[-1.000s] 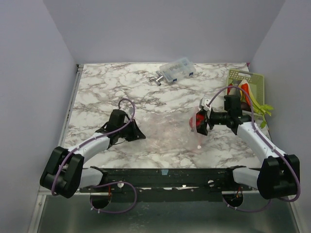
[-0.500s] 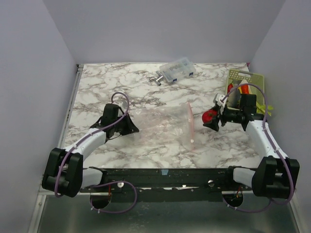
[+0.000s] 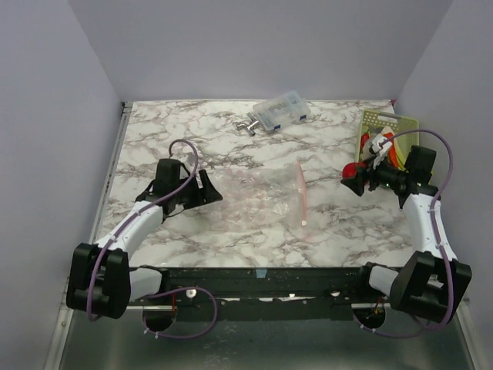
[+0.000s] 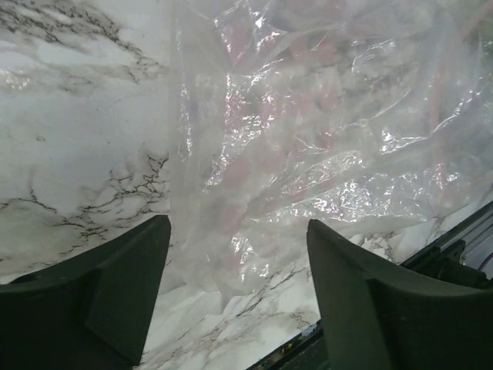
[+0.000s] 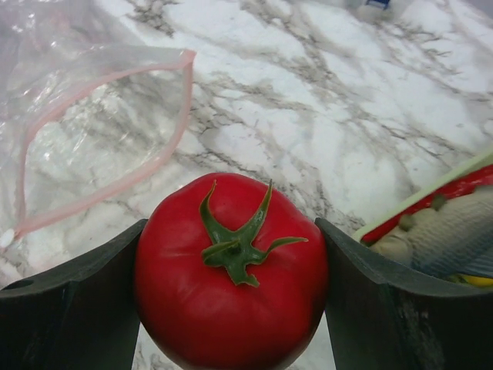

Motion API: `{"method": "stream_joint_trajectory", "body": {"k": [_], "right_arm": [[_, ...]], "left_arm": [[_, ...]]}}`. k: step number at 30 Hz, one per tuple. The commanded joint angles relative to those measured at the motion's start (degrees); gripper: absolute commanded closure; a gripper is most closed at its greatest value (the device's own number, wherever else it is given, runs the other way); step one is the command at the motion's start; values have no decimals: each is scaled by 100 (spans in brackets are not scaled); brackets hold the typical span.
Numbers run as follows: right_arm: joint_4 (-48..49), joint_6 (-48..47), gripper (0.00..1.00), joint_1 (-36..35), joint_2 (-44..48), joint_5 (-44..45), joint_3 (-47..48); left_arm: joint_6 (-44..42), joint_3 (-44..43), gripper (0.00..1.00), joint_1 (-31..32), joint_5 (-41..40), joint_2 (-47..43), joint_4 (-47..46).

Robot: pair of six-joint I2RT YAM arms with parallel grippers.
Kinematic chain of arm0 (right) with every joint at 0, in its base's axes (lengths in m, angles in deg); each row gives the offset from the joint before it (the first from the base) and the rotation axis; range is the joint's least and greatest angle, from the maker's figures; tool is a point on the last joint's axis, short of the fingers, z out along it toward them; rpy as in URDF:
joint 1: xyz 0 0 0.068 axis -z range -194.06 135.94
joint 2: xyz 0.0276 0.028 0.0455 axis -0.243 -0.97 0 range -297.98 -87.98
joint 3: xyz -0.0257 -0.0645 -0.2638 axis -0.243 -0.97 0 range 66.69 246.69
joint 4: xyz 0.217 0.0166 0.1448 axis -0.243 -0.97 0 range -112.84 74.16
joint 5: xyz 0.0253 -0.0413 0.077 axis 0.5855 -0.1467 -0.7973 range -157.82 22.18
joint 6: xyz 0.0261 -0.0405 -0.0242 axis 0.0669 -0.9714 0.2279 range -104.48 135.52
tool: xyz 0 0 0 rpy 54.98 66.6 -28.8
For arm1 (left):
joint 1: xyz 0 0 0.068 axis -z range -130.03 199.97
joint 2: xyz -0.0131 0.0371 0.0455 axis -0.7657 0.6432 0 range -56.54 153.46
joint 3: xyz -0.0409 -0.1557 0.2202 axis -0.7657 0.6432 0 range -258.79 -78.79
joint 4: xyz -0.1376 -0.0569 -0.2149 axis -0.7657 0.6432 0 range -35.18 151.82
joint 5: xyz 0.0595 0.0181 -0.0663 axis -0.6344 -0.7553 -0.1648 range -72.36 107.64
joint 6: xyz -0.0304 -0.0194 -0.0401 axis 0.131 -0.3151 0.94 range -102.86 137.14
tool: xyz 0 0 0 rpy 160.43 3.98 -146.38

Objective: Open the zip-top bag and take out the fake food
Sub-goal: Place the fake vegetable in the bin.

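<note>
The zip-top bag point(image 3: 258, 199) lies flat and crumpled mid-table, its pink zipper strip point(image 3: 301, 194) on the right side and its mouth gaping open point(image 5: 100, 131). My left gripper point(image 3: 209, 187) is open at the bag's left edge; in the left wrist view the clear plastic point(image 4: 308, 139) reaches between the spread fingers point(image 4: 115, 297) but nothing pinches it. My right gripper point(image 3: 352, 179) is shut on a red toy tomato point(image 5: 231, 270), one piece of the fake food, held above the table just left of the green basket point(image 3: 406, 125). More fake food point(image 3: 393, 150) lies in that basket.
A small clear plastic box point(image 3: 281, 110) with blue latches and a metal fitting point(image 3: 248, 124) sit at the table's far edge. Grey walls close in the left, back and right sides. The basket's rim point(image 5: 431, 204) shows at the right of the right wrist view.
My left gripper opened, let go of the bag and drew back left. The bag dropped flat on the table. My right gripper carried the tomato out of the bag, rightward toward the basket.
</note>
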Motion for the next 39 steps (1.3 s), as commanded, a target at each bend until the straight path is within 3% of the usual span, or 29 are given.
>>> {"method": "stream_joint_trajectory", "body": {"k": [1, 7, 15, 25, 39], "right_arm": [[1307, 1261, 67, 30, 276, 936, -76], [1723, 1866, 68, 32, -64, 1996, 379], [1950, 2506, 67, 48, -902, 2893, 1197], [2150, 3304, 65, 229, -2425, 4243, 2338], [2694, 3632, 63, 312, -4141, 5493, 3426]], "left_arm": [[-304, -409, 19, -126, -96, -558, 488], [-979, -950, 2, -164, -414, -1295, 1237], [-2012, -1316, 1, -164, -954, -1897, 1729], [-2243, -947, 2, -156, -1263, -2420, 1582], [-2230, -1002, 1, -129, -1101, -2018, 1628]]}}
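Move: The tomato is already in the right hand's grip; the bin it is bound for has its middle about 14 cm ahead, 17 cm to the right and 13 cm lower. In the bin, the grey fish lies some 12 cm ahead and 10 cm right, and the celery about 13 cm ahead and 20 cm right. From the left hand the bin is roughly 18 cm ahead and 58 cm right, while the emptied bag's middle is 15 cm right, 1 cm ahead and 9 cm below. The tomato, still gripped in the right hand, travels forward and right by about 20 cm each way, rising slightly then dipping, until it hangs over the bin, the wrist swinging some 60 degrees clockwise. Meanwhile the left hand rises away from the bag, drifting left and tipping its fingers up, and finishes opening wide. ##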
